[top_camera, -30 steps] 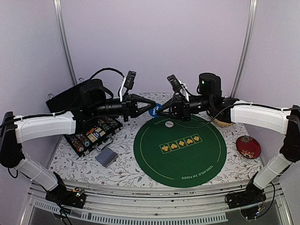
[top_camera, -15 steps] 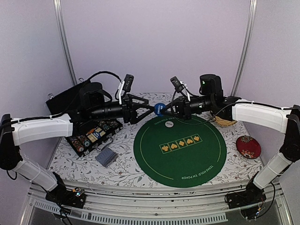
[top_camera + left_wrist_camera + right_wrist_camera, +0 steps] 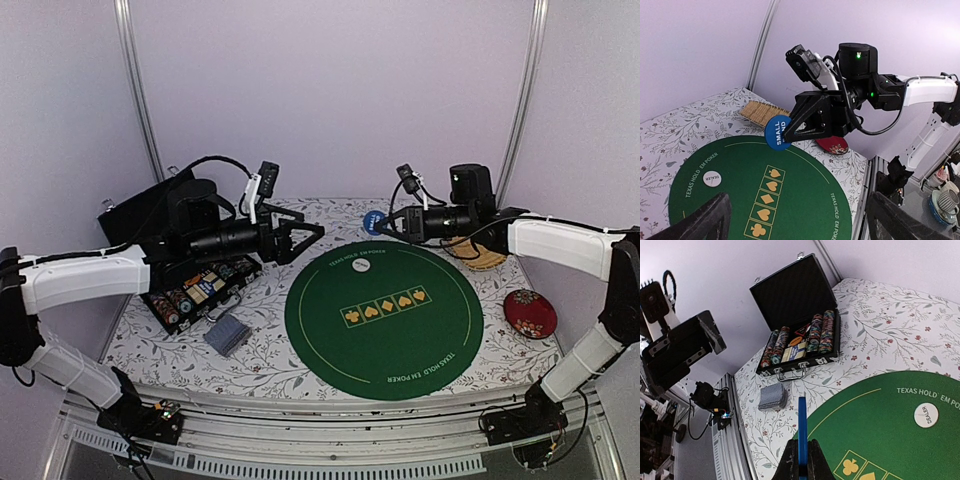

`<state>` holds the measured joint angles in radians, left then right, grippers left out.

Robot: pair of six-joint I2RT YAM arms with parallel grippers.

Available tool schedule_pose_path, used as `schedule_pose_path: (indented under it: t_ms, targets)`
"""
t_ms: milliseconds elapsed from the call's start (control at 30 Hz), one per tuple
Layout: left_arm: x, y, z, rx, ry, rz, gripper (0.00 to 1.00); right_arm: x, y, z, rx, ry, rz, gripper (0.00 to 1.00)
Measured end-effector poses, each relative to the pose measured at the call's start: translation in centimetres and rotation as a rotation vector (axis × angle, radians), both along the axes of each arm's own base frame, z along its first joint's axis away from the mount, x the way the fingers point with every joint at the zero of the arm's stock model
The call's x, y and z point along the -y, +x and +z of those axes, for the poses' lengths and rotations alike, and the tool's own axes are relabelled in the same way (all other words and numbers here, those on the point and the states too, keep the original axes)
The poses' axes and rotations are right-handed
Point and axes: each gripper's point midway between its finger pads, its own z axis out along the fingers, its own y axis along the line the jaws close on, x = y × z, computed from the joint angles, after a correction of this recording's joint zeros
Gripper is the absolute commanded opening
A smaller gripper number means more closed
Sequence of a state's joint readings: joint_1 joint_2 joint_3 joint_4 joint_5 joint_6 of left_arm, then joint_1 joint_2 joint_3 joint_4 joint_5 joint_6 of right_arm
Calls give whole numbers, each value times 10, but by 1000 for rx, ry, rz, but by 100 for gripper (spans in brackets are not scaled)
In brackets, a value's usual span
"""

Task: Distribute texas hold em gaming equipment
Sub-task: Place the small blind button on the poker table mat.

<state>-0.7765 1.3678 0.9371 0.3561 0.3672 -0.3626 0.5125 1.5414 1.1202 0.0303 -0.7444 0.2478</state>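
A blue marker disc (image 3: 374, 222) printed "SMALL" hangs above the far rim of the green poker mat (image 3: 385, 330), pinched in my right gripper (image 3: 386, 224), which is shut on it. It shows edge-on (image 3: 802, 432) in the right wrist view and face-on (image 3: 776, 133) in the left wrist view. To its left, clear of the disc, my left gripper (image 3: 312, 237) stands open and empty. A white dealer disc (image 3: 362, 265) lies on the mat. A grey-blue card deck (image 3: 227, 334) lies on the cloth. Striped chip stacks (image 3: 821, 331) fill the open black case (image 3: 200, 285).
A red round cushion (image 3: 530, 312) lies at the right edge of the table. A tan woven mat (image 3: 485, 258) sits behind the right arm. The case's raised lid (image 3: 790, 295) stands at the back left. Grey walls close off the back.
My left gripper has opened, let go of the blue disc and drawn back to the left. My right gripper has carried the disc off to the right.
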Motion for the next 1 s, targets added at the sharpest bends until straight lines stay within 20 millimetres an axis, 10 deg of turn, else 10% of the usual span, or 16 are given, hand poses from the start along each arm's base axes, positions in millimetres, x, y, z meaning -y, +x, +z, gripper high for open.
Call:
schedule_pose_path:
  t_ms: [700, 1000]
  targets:
    - [-1, 1, -9, -26, 26, 8, 98, 40, 28, -23, -135, -19, -194, 1]
    - [-5, 6, -21, -56, 63, 46, 98, 136, 35, -107, -384, -112, -409, 1]
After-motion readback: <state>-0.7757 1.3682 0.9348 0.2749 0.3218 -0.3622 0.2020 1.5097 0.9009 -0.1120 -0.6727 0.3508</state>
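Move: Below and to the right of the right hand, which already grips the small blind button, lies the right part of the poker table mat: about 18 cm right, 8 cm ahead and 30 cm down. At that depth too, the row of card suits is some 7 cm ahead and 4 cm right, and the dealer button about 19 cm straight ahead. From the empty left hand, the mat's right part is roughly 32 cm right, 13 cm ahead and 35 cm below. Carrying the small blind button in shut fingers, the right hand first eases a few centimetres forward and right, nearly pauses, then sweeps quickly right and down towards the mat's right part, about 14 cm right and 11 cm down in all. The wrist swings some 25 degrees clockwise and rolls so that its forward side dips. ##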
